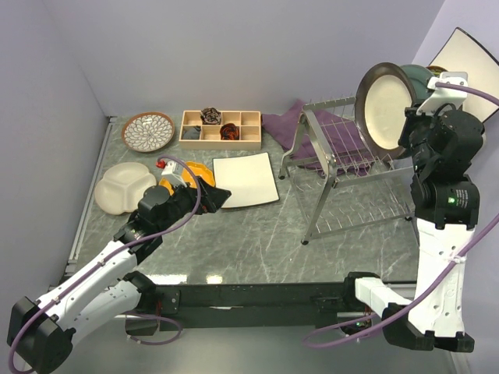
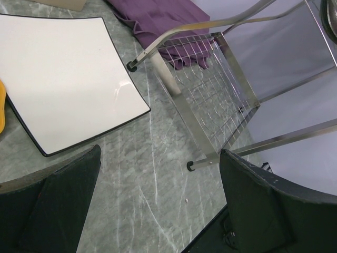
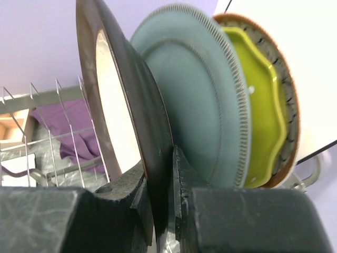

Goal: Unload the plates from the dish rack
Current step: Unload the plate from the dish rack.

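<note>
The silver wire dish rack (image 1: 343, 167) stands at the right of the table. At its right end a dark brown-rimmed plate with a cream face (image 1: 383, 105) stands upright, and my right gripper (image 1: 413, 128) is shut on its right-hand rim, one finger on each face. Behind it stand a teal plate (image 3: 200, 105) and a yellow-green scalloped plate (image 3: 263, 116). My left gripper (image 1: 214, 199) hangs open and empty over the table beside a white square plate (image 2: 63, 79). A petal-patterned plate (image 1: 148, 131), a cream divided plate (image 1: 125, 187) and an orange plate (image 1: 199, 170) lie at the left.
A wooden compartment tray (image 1: 221, 128) sits at the back. A purple cloth (image 1: 288, 125) lies behind and under the rack. Another white square plate (image 1: 468, 58) leans at the far right corner. The rack's foot (image 2: 189, 166) is well away from my left fingers.
</note>
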`<state>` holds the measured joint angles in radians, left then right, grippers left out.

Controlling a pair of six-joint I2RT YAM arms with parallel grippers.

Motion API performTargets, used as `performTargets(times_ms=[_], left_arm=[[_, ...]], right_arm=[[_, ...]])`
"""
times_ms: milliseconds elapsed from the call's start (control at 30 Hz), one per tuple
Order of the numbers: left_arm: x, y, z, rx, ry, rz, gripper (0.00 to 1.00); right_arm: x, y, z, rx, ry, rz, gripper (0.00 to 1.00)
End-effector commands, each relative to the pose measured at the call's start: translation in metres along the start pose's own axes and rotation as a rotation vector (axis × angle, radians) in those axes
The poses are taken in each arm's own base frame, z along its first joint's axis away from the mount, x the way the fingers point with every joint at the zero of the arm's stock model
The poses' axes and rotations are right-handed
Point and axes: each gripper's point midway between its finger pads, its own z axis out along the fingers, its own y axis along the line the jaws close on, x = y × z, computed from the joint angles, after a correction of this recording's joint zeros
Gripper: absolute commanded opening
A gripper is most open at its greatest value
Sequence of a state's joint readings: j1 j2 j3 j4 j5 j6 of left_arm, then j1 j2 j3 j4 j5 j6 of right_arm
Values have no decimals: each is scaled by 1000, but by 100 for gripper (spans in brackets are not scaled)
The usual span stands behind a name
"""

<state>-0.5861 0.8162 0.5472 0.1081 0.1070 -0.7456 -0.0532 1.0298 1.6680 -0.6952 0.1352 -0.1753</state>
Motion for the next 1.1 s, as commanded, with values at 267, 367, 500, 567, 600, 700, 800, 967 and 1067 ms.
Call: performTargets(times_ms=[267,367,500,567,600,700,800,967,1067], left_arm=[[-11,-5,-1,11,-49,9,99],[-12,-5,-1,5,-52,5,99],[-14,-5,-1,1,-60,-14,100],[-15,-6,-1,3,-63,-24,99],[-14,-9,-1,13,-57,-39,99],[-19,-22,-4,55,-56,-63,100],[-23,-35,-9,92,-40,-81,99],[-50,-62,-29,127,-73,-63,99],[-67,-77,-50,146,-109,-51,99]], right_arm=[[-148,-13,-63,-28,-535,136,0],[-156,-12,-62,-36,-558,182,0],[-171,-2,-51,-97,-572,258,0],[-182,2,-48,-126,-584,317,0],[-186,2,-48,-134,-592,339,0],[-203,16,-48,-226,-612,402,0],[-219,24,-49,-294,-620,465,0],[-229,69,-64,-587,-590,555,0],[-222,100,-76,-769,-557,592,0]])
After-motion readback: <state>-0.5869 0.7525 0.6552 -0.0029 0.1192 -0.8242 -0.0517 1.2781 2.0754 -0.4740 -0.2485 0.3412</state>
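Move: The right hand already pinches the dark-rimmed plate, whose middle is some 10 cm ahead and 4 cm left at nearly hand height. The teal plate stands just right of it, about 12 cm ahead and 3 cm right of the hand. The counter at the white square plate is roughly 38 cm left, 10 cm ahead and 47 cm down. That square plate lies about 14 cm ahead and 5 cm right of the left hand, 22 cm below. Keep the right fingers shut on the dark-rimmed plate and draw it up out of the rack, about 14 cm, tipping the fingers upward. As it climbs, swing it left by some 9 cm, increasingly fast, turning the hand counter-clockwise and rolling its left side up. Late on, raise the open, empty left gripper about 5 cm. ##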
